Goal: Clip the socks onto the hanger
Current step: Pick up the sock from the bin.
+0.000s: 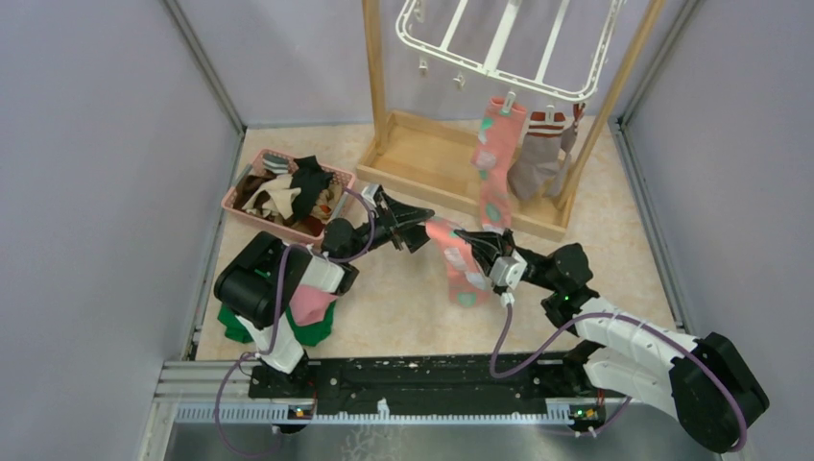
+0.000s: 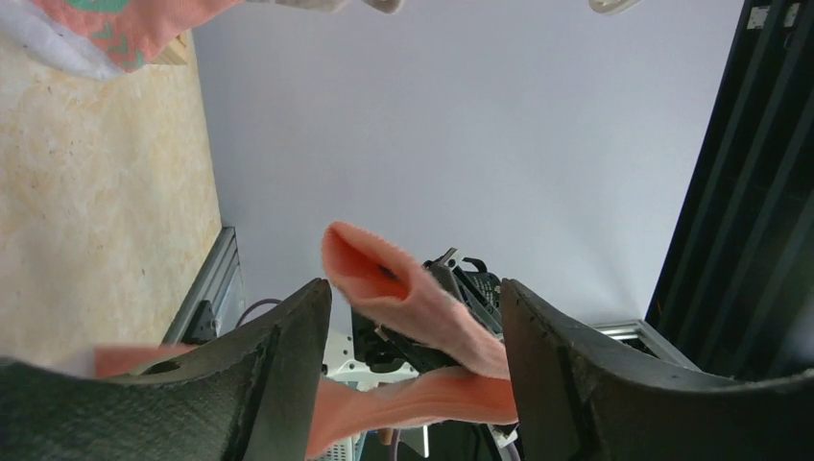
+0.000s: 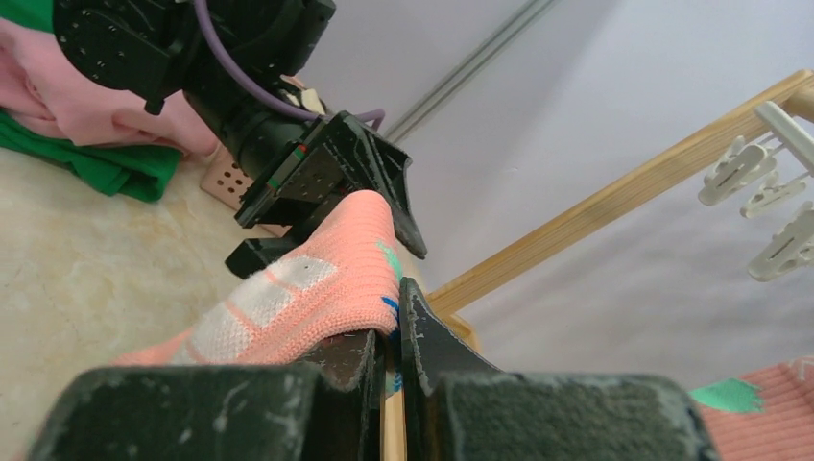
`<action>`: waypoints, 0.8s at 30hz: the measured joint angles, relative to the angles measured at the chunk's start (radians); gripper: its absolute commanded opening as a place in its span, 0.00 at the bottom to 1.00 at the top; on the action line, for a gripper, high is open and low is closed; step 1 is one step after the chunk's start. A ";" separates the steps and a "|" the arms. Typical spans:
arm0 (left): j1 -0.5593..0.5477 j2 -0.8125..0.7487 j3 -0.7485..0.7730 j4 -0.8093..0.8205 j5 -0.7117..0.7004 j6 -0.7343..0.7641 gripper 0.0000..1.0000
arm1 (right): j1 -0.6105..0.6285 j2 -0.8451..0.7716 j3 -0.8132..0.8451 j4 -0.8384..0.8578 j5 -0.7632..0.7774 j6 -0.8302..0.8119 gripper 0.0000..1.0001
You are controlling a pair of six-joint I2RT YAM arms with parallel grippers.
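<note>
A salmon pink sock (image 1: pixel 459 266) with teal and white shapes hangs between my two grippers above the table. My right gripper (image 1: pixel 477 240) is shut on its upper edge; in the right wrist view the jaws (image 3: pixel 394 322) pinch the knit fabric (image 3: pixel 307 288). My left gripper (image 1: pixel 427 224) stands open around the sock's cuff (image 2: pixel 403 298), which lies between the fingers (image 2: pixel 288 365) and touches the right one. The white hanger (image 1: pixel 499 43) hangs at the back with a matching salmon sock (image 1: pixel 494 163) and a grey-brown sock (image 1: pixel 538 158) clipped to it.
A pink basket (image 1: pixel 242 187) with several socks stands at the back left. A wooden frame stand (image 1: pixel 437 158) holds the hanger. Green and pink cloths (image 1: pixel 312 317) lie under the left arm. Free clips (image 3: pixel 758 182) dangle from the hanger's rim.
</note>
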 measured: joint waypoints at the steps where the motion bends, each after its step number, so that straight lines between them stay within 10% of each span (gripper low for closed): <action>1: 0.000 0.005 0.008 0.001 0.001 0.000 0.67 | 0.000 0.000 0.000 -0.008 -0.002 -0.005 0.00; 7: 0.000 0.005 0.027 0.002 0.014 -0.004 0.39 | 0.010 0.010 0.000 -0.060 -0.005 -0.039 0.00; 11: 0.000 0.005 0.040 0.002 0.031 -0.001 0.00 | 0.012 0.020 0.000 -0.088 -0.005 -0.053 0.00; 14: 0.003 0.005 0.053 0.005 0.048 0.011 0.00 | 0.017 0.019 0.000 -0.095 -0.005 -0.060 0.04; 21: 0.066 0.003 0.105 0.011 0.164 0.201 0.00 | 0.024 0.010 -0.006 -0.070 0.040 -0.034 0.61; 24: 0.110 -0.016 0.101 0.010 0.224 0.399 0.00 | 0.024 0.005 -0.008 -0.069 0.117 0.014 0.69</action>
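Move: The coral sock's cuff hangs from my shut right fingers, about 4 cm to that hand's left and 1 cm ahead. It already lies between my open left fingers, some 3 cm to the right of my left hand, level with it in depth and height. From the left hand, the coral sock on the hanger is roughly 13 cm ahead and 15 cm right, slightly higher; the grey socks are about as far ahead and 23 cm right. I shut my left fingers on the cuff, pinching its edge while that hand rises about 2 cm, and then ease the hand left, rolling it some 30 degrees about its fingers so the forward side comes up. Meanwhile my right hand sinks about 2.5 cm, still gripping the sock, then opens once the left has closed, letting go of the fabric with a small shift forward. ##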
